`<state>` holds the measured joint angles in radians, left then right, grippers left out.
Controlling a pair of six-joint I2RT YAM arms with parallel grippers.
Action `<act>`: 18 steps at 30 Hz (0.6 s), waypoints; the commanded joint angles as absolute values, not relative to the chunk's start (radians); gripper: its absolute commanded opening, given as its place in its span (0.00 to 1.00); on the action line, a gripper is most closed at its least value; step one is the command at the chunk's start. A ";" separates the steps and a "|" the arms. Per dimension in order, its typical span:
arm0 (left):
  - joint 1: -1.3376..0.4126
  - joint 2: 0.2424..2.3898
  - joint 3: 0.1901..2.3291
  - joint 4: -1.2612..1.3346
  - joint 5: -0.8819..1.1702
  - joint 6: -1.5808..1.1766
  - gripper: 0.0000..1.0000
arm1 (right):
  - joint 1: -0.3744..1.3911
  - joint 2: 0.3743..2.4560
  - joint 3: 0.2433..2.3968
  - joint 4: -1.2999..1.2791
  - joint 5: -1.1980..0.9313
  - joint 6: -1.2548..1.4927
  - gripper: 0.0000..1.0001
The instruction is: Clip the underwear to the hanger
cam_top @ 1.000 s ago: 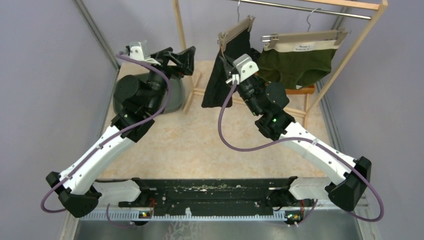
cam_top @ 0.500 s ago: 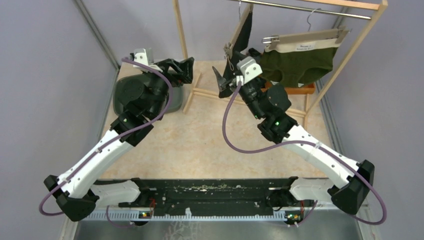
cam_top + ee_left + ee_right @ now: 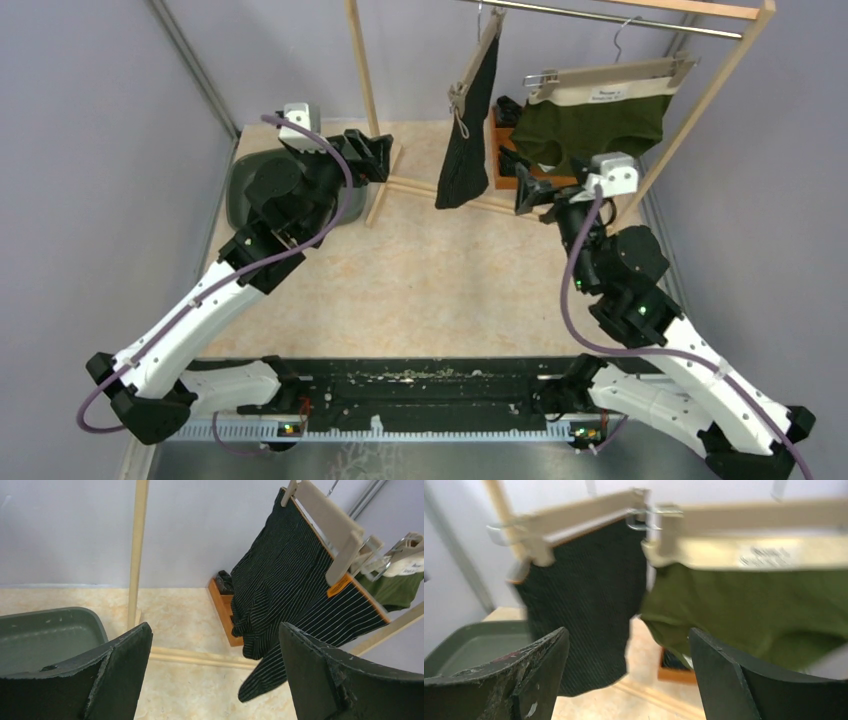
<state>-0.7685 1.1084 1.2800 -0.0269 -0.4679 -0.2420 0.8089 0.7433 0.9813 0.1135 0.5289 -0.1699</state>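
Black striped underwear (image 3: 466, 140) (image 3: 290, 590) (image 3: 584, 605) hangs clipped to a beige hanger (image 3: 482, 55) (image 3: 325, 522) on the rail, turned edge-on in the top view. Beside it, green underwear (image 3: 590, 125) (image 3: 749, 610) hangs on a second hanger (image 3: 612, 78) (image 3: 749, 515). My left gripper (image 3: 380, 157) (image 3: 215, 627) stands open to the left of the black underwear, nothing between its fingers. On the right, below the green underwear, my right gripper (image 3: 524, 192) (image 3: 629, 632) is open and apart from both garments.
The wooden rack has a left post (image 3: 362, 70) (image 3: 137, 550) and a floor bar (image 3: 200, 656). A dark green bin (image 3: 236, 200) (image 3: 50, 635) (image 3: 469, 645) lies at the left under the left arm. An orange box (image 3: 500, 160) (image 3: 222, 610) stands behind the black underwear.
The right gripper opened, let go of the black underwear's hanger and drew back to the right. The hanger swung edge-on. The left gripper lowered slightly.
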 commanded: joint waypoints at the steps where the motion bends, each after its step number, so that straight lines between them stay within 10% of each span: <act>1: -0.757 1.120 1.273 -0.074 -0.400 -0.261 1.00 | 0.805 0.707 1.029 -0.208 0.915 0.035 0.88; 18: -0.756 1.063 1.142 -0.017 -0.265 -0.236 1.00 | 0.805 0.418 0.914 -0.472 1.192 0.179 0.91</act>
<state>-0.7609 1.1275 1.1824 -0.0528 -0.2417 -0.2462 0.8085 0.4461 0.9230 -0.4385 1.1309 0.1719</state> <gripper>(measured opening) 0.997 0.903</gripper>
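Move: The black underwear already hangs from the rack, its middle about 14 cm ahead of the open right gripper, 14 cm to its left and a little above. The green underwear hangs 12 cm ahead of that gripper, 8 cm to its right and some 5 cm above. From the open left gripper, the black underwear is about 11 cm ahead, 19 cm to the right and slightly above. The rack's left post stands some 20 cm ahead of the left gripper and 4 cm to its left. Carry the empty right gripper on away from the black underwear, sweeping about 15 cm right across the near side of the green underwear, sinking and then also drawing back; swing it clockwise some 30 degrees and tip it down. Lower the left gripper about 6 cm and drift it right, turning it slightly clockwise. Keep both open, touching nothing. ##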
